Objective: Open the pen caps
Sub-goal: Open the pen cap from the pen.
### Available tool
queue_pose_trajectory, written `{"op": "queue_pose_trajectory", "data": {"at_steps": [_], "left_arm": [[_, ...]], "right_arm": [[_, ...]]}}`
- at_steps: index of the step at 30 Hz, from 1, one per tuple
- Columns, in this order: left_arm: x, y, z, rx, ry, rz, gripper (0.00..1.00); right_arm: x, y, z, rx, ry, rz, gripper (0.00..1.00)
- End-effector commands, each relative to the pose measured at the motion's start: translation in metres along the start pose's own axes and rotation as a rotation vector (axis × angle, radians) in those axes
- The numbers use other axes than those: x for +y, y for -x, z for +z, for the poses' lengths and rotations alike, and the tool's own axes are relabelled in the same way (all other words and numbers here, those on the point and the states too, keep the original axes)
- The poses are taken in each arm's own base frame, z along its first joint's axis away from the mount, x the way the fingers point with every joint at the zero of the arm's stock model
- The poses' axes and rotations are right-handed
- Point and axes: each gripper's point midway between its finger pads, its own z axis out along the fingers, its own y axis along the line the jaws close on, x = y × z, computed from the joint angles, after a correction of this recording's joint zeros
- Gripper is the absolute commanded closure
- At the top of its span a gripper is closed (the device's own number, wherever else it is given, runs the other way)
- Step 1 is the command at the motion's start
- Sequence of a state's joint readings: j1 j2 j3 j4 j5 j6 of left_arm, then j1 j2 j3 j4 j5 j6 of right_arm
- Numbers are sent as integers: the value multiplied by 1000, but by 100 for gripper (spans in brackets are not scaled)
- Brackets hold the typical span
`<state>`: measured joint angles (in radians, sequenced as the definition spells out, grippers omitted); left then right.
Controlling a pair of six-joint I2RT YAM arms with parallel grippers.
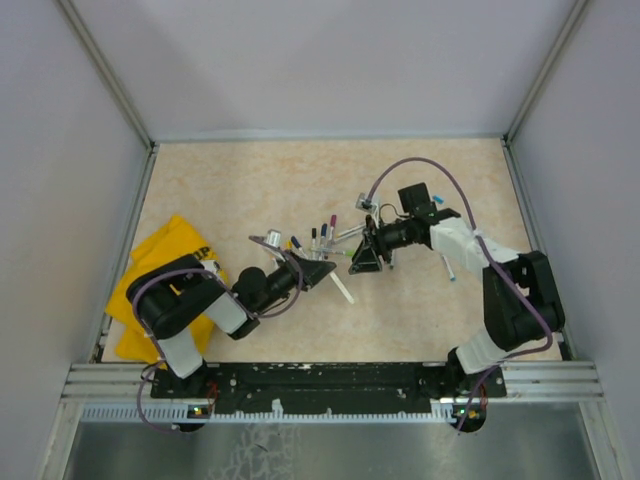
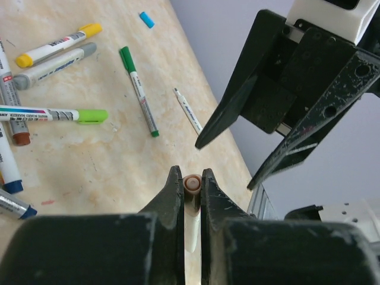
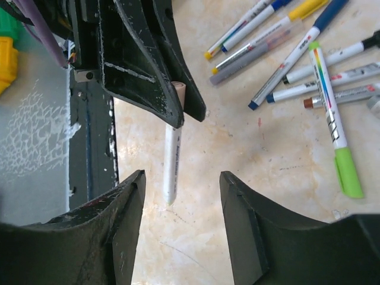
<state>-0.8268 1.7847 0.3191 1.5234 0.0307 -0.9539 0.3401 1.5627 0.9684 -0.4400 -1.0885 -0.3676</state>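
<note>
My left gripper (image 2: 191,178) is shut on a white pen (image 2: 192,185), whose tan end shows between the fingertips. In the top view this left gripper (image 1: 325,272) holds the pen (image 1: 343,290) slanting down toward the table. My right gripper (image 3: 182,178) stands open facing it, and the pen's white barrel (image 3: 171,160) hangs in front of its jaws, touching neither finger. In the top view the right gripper (image 1: 362,258) is close to the left one. Loose pens (image 3: 309,53) lie beyond them. A small blue pen cap (image 2: 146,19) lies apart on the table.
A yellow cloth (image 1: 165,270) lies at the left beside the left arm. Several pens lie scattered at the table's middle (image 1: 325,235), among them a green-capped one (image 2: 53,114) and a green one (image 2: 139,92). The metal rail (image 1: 330,380) runs along the near edge.
</note>
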Motion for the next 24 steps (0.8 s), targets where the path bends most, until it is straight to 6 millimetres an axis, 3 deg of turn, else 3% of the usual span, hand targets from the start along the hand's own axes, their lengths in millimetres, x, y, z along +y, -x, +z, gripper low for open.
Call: {"op": "queue_pose_trajectory", "data": {"at_steps": [1, 13, 20, 24], "left_arm": [[-71, 40, -25, -143, -265, 72, 100], [-91, 58, -79, -223, -313, 233, 100], [-106, 63, -96, -255, -378, 288, 100], [-111, 66, -100, -270, -396, 299, 100]], "right_arm": [[28, 23, -9, -63, 26, -179, 46], [57, 37, -24, -167, -40, -435, 38], [100, 28, -5, -161, -6, -677, 24], [84, 7, 3, -137, -30, -649, 23]]}}
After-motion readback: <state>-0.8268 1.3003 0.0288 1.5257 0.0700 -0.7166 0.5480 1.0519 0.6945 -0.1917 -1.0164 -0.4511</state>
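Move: Pinched in the left fingers by one end, the white pen has its middle about 4 cm back, 3 cm right and 3 cm below the left hand; from the right hand, it lies about 2 cm back, 2 cm left and 4 cm below. On the table some 10 cm beneath the left hand, the light green marker is about 10 cm ahead and 1 cm right, and the blue marker 10 cm ahead and 6 cm left. Drawing back from the handover with the white pen still pinched, the left hand goes left, back and up, about 6 cm each way, its fingers tipping up nearly 20 degrees. The right hand, already off the pen, backs away some 8 cm towards its base while rising about 6 cm, drifts slightly left late on, opens wider, and rolls about 30 degrees. ##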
